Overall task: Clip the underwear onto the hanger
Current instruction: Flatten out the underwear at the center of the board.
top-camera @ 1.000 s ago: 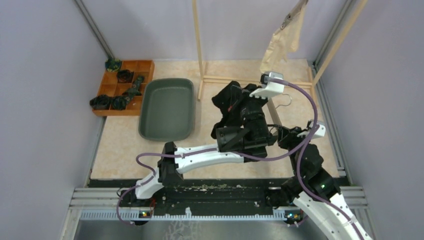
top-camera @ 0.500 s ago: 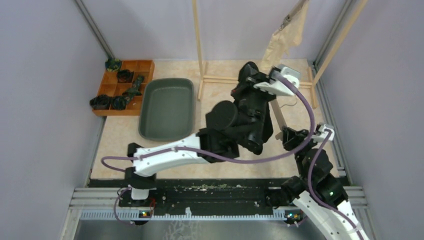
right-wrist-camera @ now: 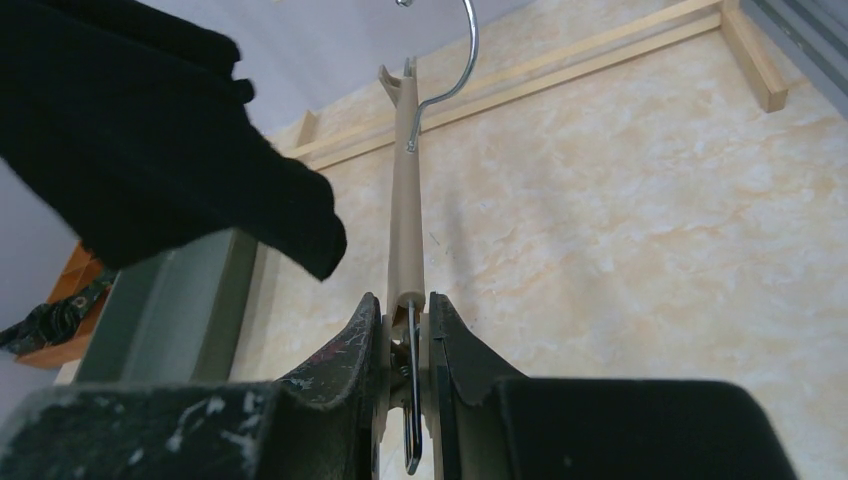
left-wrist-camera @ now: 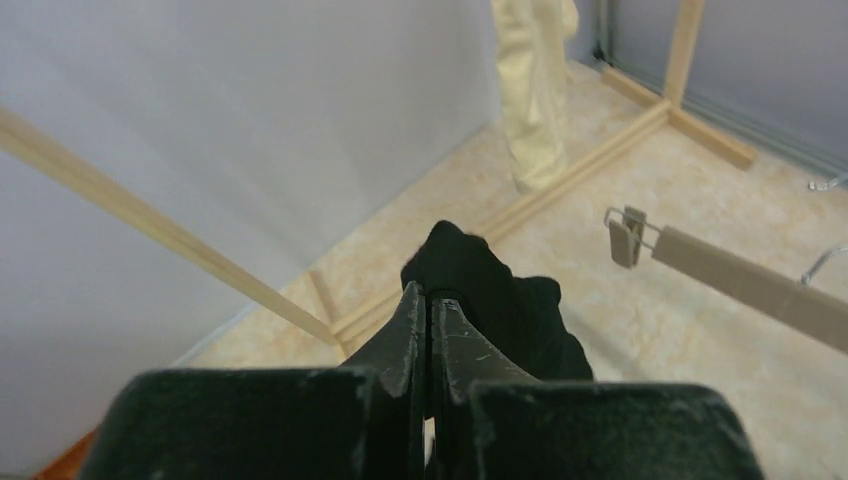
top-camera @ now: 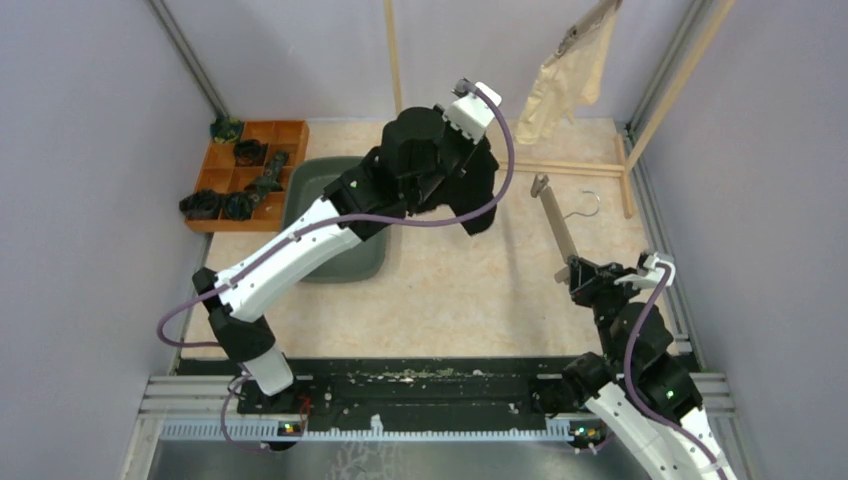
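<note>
The black underwear hangs in the air from my left gripper, raised over the middle back of the table. In the left wrist view the jaws are shut on a fold of the black cloth. My right gripper is shut on the end clip of a tan hanger, whose bar points away from it, with the metal hook on one side. The black underwear is left of the hanger and apart from it. A cream underwear hangs clipped from the rack at the back right.
A green tub lies under the left arm. At the back left stands a wooden compartment tray with dark items. The wooden rack has a post and a base rail near the hanger.
The left arm has moved back with the black underwear, uncovering the hanger. The right gripper, still on the clip, has shifted slightly right.
</note>
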Tool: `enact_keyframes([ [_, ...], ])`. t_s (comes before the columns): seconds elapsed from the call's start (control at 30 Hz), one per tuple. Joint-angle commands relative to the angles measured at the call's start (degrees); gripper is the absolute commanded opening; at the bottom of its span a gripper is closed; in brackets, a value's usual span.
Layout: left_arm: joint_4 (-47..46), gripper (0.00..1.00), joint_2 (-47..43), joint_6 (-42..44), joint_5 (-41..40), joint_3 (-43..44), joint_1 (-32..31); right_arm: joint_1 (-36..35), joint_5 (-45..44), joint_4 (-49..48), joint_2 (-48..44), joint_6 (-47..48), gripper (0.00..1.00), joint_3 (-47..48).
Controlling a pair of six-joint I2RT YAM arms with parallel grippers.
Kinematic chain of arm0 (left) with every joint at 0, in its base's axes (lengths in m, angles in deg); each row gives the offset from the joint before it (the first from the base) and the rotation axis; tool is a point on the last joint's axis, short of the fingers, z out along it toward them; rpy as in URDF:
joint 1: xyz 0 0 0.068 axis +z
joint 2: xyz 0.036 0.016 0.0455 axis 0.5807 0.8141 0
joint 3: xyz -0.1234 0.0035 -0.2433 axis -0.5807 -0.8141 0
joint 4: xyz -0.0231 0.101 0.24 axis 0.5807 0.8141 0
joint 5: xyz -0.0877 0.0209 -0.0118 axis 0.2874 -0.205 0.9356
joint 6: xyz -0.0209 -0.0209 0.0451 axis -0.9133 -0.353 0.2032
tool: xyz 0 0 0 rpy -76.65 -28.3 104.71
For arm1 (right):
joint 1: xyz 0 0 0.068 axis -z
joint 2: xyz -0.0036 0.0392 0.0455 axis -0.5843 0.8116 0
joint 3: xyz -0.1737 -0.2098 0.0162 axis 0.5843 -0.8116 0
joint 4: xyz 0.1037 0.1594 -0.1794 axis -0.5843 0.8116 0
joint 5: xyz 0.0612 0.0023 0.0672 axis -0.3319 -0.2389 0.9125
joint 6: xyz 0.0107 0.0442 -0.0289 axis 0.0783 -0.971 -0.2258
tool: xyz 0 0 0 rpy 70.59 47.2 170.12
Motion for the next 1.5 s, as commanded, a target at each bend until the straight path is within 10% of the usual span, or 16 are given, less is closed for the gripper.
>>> enact_keyframes([
  [0.0,-0.1,0.00,-3.6,-6.2,20.2,-5.3,5.8,-0.3,0.8,-3.7,1.0,0.2,0.00,1.8],
  [0.2,-4.4,0.00,-4.0,-10.7,32.4,-12.7,13.6,-0.3,1.1,-5.7,3.4,0.5,0.00,0.6],
  [0.53,3.1,0.00,-3.4,-12.7,25.8,-13.3,15.7,-0.3,1.1,-7.2,4.5,1.0,0.00,-0.3],
  [1.0,19.2,0.00,18.0,-9.2,18.9,18.4,21.1,-0.3,1.4,-8.6,5.7,0.8,0.00,-1.4],
  [1.47,17.1,0.00,16.8,-11.9,26.6,13.5,26.8,-0.3,1.5,-10.3,7.0,0.9,0.00,-2.6],
])
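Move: The left hand holds the black underwear high, its bulk roughly 12 cm below the fingers and slightly right. The bare board centre lies about 44 cm below this hand, some 4 cm back; the tub's middle 26 cm left and 7 cm ahead, low; the rack's left foot 24 cm ahead, 11 cm left; the hanger 20 cm right, 2 cm back and 22 cm lower. From the right hand, the board centre is 9 cm ahead, 22 cm left, 24 cm below. Forward and down in two quick flicks, the left hand keeps its pinch on the underwear: first a drop of about 11 cm, then a slight lift and a longer throw forward, down and left towards the rack's left foot, the fingers tipping some 25 degrees downward. The right hand eases a couple of centimetres forward and left, slightly down, keeping its grip on the hanger's end. ##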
